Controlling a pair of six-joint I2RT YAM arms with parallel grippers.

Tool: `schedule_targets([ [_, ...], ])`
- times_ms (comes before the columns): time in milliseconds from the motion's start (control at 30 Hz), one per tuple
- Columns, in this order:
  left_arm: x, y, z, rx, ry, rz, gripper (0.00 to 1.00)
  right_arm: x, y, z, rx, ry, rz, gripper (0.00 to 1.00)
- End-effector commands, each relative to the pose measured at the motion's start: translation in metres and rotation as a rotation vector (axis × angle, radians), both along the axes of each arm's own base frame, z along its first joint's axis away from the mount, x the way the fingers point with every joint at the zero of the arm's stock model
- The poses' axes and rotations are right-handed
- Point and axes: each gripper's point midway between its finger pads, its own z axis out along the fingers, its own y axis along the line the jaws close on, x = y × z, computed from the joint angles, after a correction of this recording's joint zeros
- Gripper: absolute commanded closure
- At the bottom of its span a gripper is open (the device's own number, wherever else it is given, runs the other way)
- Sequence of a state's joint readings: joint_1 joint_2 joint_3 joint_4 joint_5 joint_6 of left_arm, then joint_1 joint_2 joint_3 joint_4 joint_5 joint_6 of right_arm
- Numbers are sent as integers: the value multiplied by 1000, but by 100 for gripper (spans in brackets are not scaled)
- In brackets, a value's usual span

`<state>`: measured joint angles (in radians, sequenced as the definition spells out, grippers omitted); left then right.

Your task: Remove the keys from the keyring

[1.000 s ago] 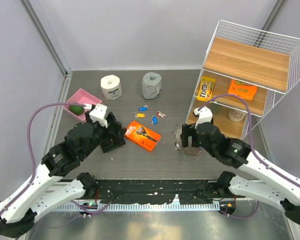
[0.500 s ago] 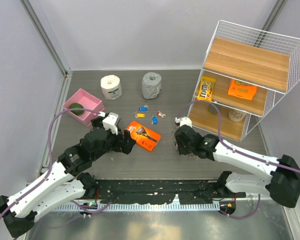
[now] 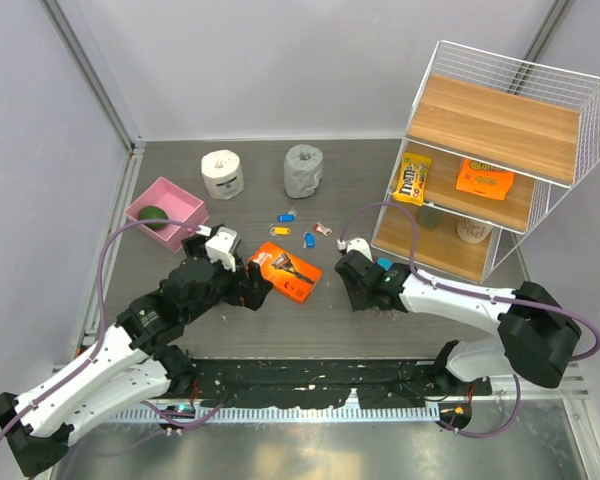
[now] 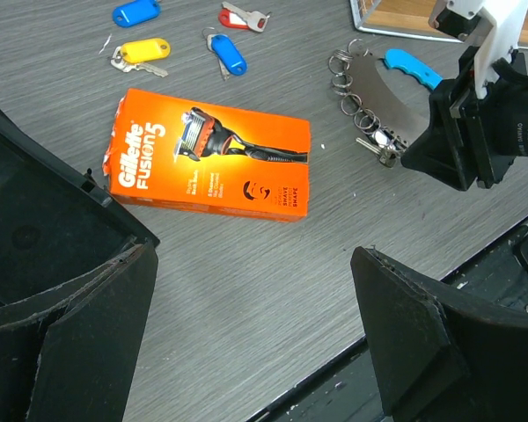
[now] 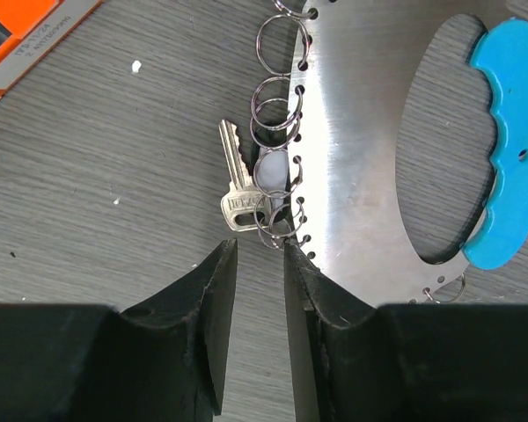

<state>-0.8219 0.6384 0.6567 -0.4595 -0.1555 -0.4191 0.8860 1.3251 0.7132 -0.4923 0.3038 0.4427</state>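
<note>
The keyring [image 5: 361, 132] is a flat steel crescent plate with a blue grip [image 5: 510, 176], lying on the table; it also shows in the left wrist view [image 4: 383, 92]. Small split rings [image 5: 277, 105] hang from holes along its edge. One of the keys [image 5: 236, 189] lies on a ring beside the plate. My right gripper [image 5: 260, 246] is low over the plate's edge, jaws a narrow gap apart with bare table between them. Its right fingertip touches the rings at the plate's rim. My left gripper [image 4: 253, 264] stands wide open near an orange razor box [image 4: 211, 154].
Blue, yellow and red tagged keys [image 3: 298, 228] lie behind the razor box [image 3: 287, 272]. A pink tray [image 3: 165, 208], a white paper roll [image 3: 222, 173] and a grey tape roll [image 3: 303, 168] stand at the back. A wire shelf [image 3: 500, 150] with snacks is on the right.
My right arm has stretched left and low over the keyring, and its jaws have narrowed from wide. The left arm swung right toward the razor box a second ago, then held still.
</note>
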Motion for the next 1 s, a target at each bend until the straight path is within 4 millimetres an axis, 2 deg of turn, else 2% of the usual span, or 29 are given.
schedule_targets([
  [0,6,-4,16,-41,-54,4,1,21,10,11,5,-72,-20,66],
  [267,7,-2,16,-29,-60,10,1,30,-3,-5,-124,-73,-58,69],
  [333,8,-1,15,-25,-62,12,1,31,-5,-8,-151,-74,-63,75],
  [433,9,-1,15,-20,-67,14,1,31,-2,-2,-138,-93,-58,93],
  [567,10,-3,12,-13,-59,7,1,33,9,26,-36,-148,-46,95],
  [700,10,-13,11,-19,-48,-28,1,32,11,64,63,-216,-40,95],
  [833,7,-30,10,-49,-41,-103,1,28,10,97,148,-275,-18,95],
  [967,2,-52,17,-110,-61,-208,1,22,14,131,250,-320,29,95],
])
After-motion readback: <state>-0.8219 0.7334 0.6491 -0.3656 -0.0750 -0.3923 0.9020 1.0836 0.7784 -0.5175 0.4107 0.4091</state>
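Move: The right hand is poised low over the keyring, the toothless blade-like plate with its row of rings. The plate's middle is about 5 cm ahead, 4 cm to the right and 3 cm below, the ring edge nearly under the fingertips. The razor box is roughly 17 cm to this hand's left and 8 cm ahead; the loose red-tagged key is 18 cm ahead and 9 cm left. From the left hand, the keyring is some 26 cm right, 6 cm ahead and 18 cm down. Down and forward first, about 2 cm, the right hand eases onto the keyring's ring-lined edge and shuts its part-open fingers, pinching it there. Then it rises quickly some 10 cm, almost straight up, keeping the pinch while the fingers tip outward about 15 degrees. Late on, the left hand, still wide open, begins drifting right about 2.5 cm towards it. ##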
